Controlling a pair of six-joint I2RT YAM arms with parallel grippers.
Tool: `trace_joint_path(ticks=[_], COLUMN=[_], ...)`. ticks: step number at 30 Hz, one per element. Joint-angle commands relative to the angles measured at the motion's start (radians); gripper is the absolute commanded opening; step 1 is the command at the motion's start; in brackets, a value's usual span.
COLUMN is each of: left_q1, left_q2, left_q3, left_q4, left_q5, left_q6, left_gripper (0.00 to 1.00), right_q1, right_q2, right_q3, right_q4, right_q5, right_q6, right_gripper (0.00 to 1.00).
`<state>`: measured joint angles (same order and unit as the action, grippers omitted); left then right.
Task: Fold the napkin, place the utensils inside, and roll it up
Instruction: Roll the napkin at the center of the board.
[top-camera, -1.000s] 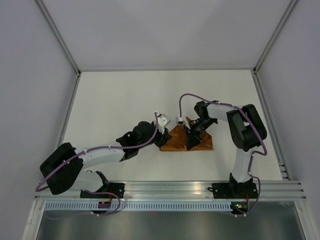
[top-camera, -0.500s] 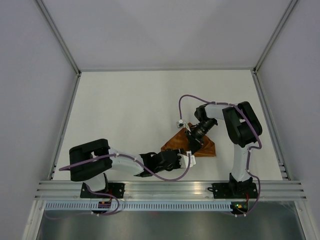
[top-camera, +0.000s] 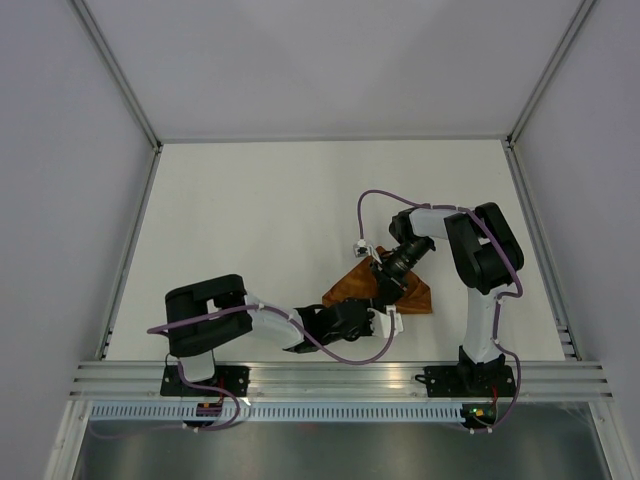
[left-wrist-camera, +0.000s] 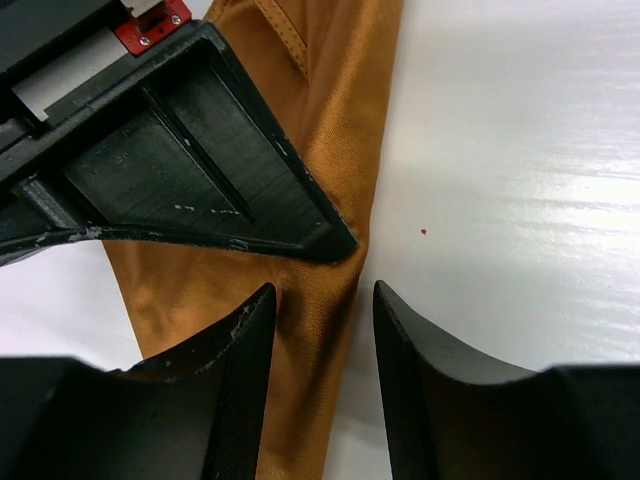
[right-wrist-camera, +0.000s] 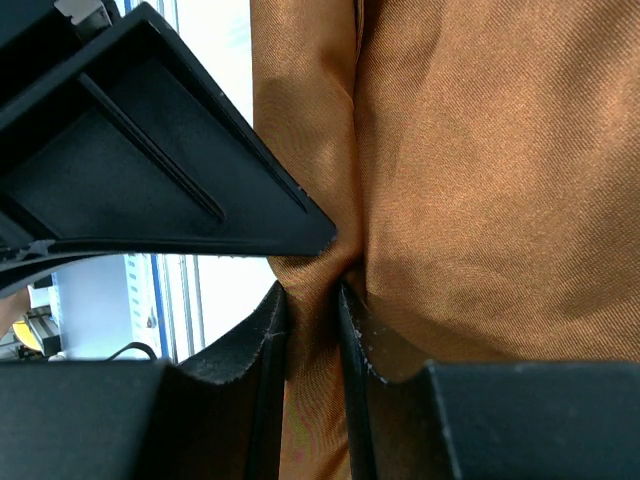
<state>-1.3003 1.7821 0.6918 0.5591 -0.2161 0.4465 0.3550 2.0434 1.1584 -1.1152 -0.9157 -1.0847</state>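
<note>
The orange-brown napkin (top-camera: 418, 298) lies folded and bunched at the table's near right. My right gripper (top-camera: 384, 288) comes down on it from behind. In the right wrist view this gripper (right-wrist-camera: 311, 295) is shut on a raised fold of the napkin (right-wrist-camera: 480, 150). My left gripper (top-camera: 386, 321) lies low at the napkin's near edge. In the left wrist view it (left-wrist-camera: 322, 300) is open, its jaws either side of the napkin's long folded edge (left-wrist-camera: 340, 90), just below the right gripper's finger (left-wrist-camera: 200, 170). No utensils show in any view.
The white table (top-camera: 250, 220) is ringed by an aluminium frame, with a rail (top-camera: 340, 375) along the near edge. The left arm (top-camera: 210, 315) stretches low along the near side. The right arm's elbow (top-camera: 480, 245) stands right of the napkin.
My left arm has swung from the napkin's left side down to the near edge, its gripper now at the napkin's near side. The right gripper and napkin shifted slightly nearer.
</note>
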Motion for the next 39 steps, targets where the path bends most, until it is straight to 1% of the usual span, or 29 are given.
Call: trace_joint_path(ticks=[1, 5, 7, 8, 11, 12, 14, 15, 18, 19, 20, 21, 22, 23, 28, 31, 34, 35, 37, 38, 39], left_q1=[-0.001, 0.012, 0.016, 0.021, 0.032, 0.036, 0.042, 0.052, 0.073, 0.081, 0.087, 0.102, 0.108, 0.122, 0.183, 0.219, 0.254, 0.274, 0.291, 0.309, 0.318], left_q2=[0.039, 0.069, 0.083, 0.086, 0.089, 0.092, 0.091, 0.092, 0.091, 0.091, 0.089, 0.092, 0.094, 0.096, 0.112, 0.125, 0.143, 0.152, 0.169, 0.189, 0.198], left_q3=[0.025, 0.038, 0.048, 0.049, 0.064, 0.069, 0.087, 0.094, 0.113, 0.123, 0.127, 0.132, 0.147, 0.153, 0.212, 0.236, 0.270, 0.281, 0.322, 0.339, 0.371], left_q4=[0.068, 0.068, 0.053, 0.036, -0.011, -0.028, -0.062, -0.097, -0.154, -0.169, -0.179, -0.204, -0.220, -0.232, -0.339, -0.372, -0.419, -0.453, -0.491, -0.542, -0.553], left_q5=[-0.025, -0.008, 0.007, 0.020, 0.050, 0.060, 0.095, 0.107, 0.173, 0.191, 0.210, 0.240, 0.256, 0.285, 0.365, 0.417, 0.471, 0.497, 0.527, 0.556, 0.576], left_q6=[0.049, 0.047, 0.038, 0.034, 0.015, 0.011, -0.006, -0.011, -0.034, -0.048, -0.054, -0.058, -0.069, -0.074, -0.141, -0.170, -0.209, -0.216, -0.244, -0.250, -0.265], left_gripper=[0.49, 0.47, 0.40, 0.31, 0.17, 0.10, 0.05, 0.03, 0.02, 0.02, 0.02, 0.02, 0.02, 0.02, 0.02, 0.02, 0.02, 0.02, 0.02, 0.02, 0.02], right_q1=[-0.002, -0.002, -0.002, -0.002, -0.001, -0.002, -0.001, -0.002, -0.001, -0.004, -0.008, -0.011, -0.014, -0.024, -0.066, -0.109, -0.168, -0.206, -0.246, -0.290, -0.312], right_q2=[0.054, 0.054, 0.054, 0.054, 0.054, 0.052, 0.047, 0.044, 0.003, -0.012, -0.047, -0.066, -0.087, -0.130, -0.236, -0.295, -0.350, -0.356, -0.380, -0.390, -0.400], right_q3=[-0.020, -0.020, -0.020, -0.020, -0.022, -0.022, -0.019, -0.019, -0.022, -0.022, -0.020, -0.016, -0.014, -0.011, 0.001, 0.003, 0.001, 0.004, 0.004, 0.004, 0.003], right_q4=[0.124, 0.126, 0.126, 0.124, 0.126, 0.127, 0.129, 0.136, 0.152, 0.159, 0.163, 0.167, 0.175, 0.193, 0.245, 0.290, 0.344, 0.356, 0.368, 0.368, 0.365], right_q5=[0.184, 0.184, 0.184, 0.186, 0.187, 0.187, 0.189, 0.190, 0.193, 0.193, 0.193, 0.195, 0.196, 0.202, 0.219, 0.228, 0.229, 0.225, 0.192, 0.173, 0.143], right_q6=[-0.057, -0.054, -0.052, -0.052, -0.052, -0.050, -0.046, -0.041, -0.012, 0.006, 0.018, 0.028, 0.041, 0.102, 0.204, 0.281, 0.345, 0.354, 0.364, 0.365, 0.362], right_gripper=[0.20, 0.20, 0.20, 0.20, 0.20, 0.22, 0.29, 0.37, 0.48, 0.50, 0.54, 0.55, 0.63, 0.73, 0.74, 0.75, 0.75, 0.74, 0.74, 0.73, 0.73])
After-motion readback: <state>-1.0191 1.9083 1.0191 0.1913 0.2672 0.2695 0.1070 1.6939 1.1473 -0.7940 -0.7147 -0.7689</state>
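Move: The napkin's rolled near edge already lies between the left hand's half-open fingers, about 1 cm below the hand point, and the right fingers already hold this edge farther along to the right, right at their tips. The napkin's open flap has its middle roughly 7 cm straight ahead of the left hand, about 2 cm lower. The metal rail runs some 15 cm behind the left hand. Left pinches the roll and tips it 5 cm forward; right opens, leaving 12 cm forward, right and up. ##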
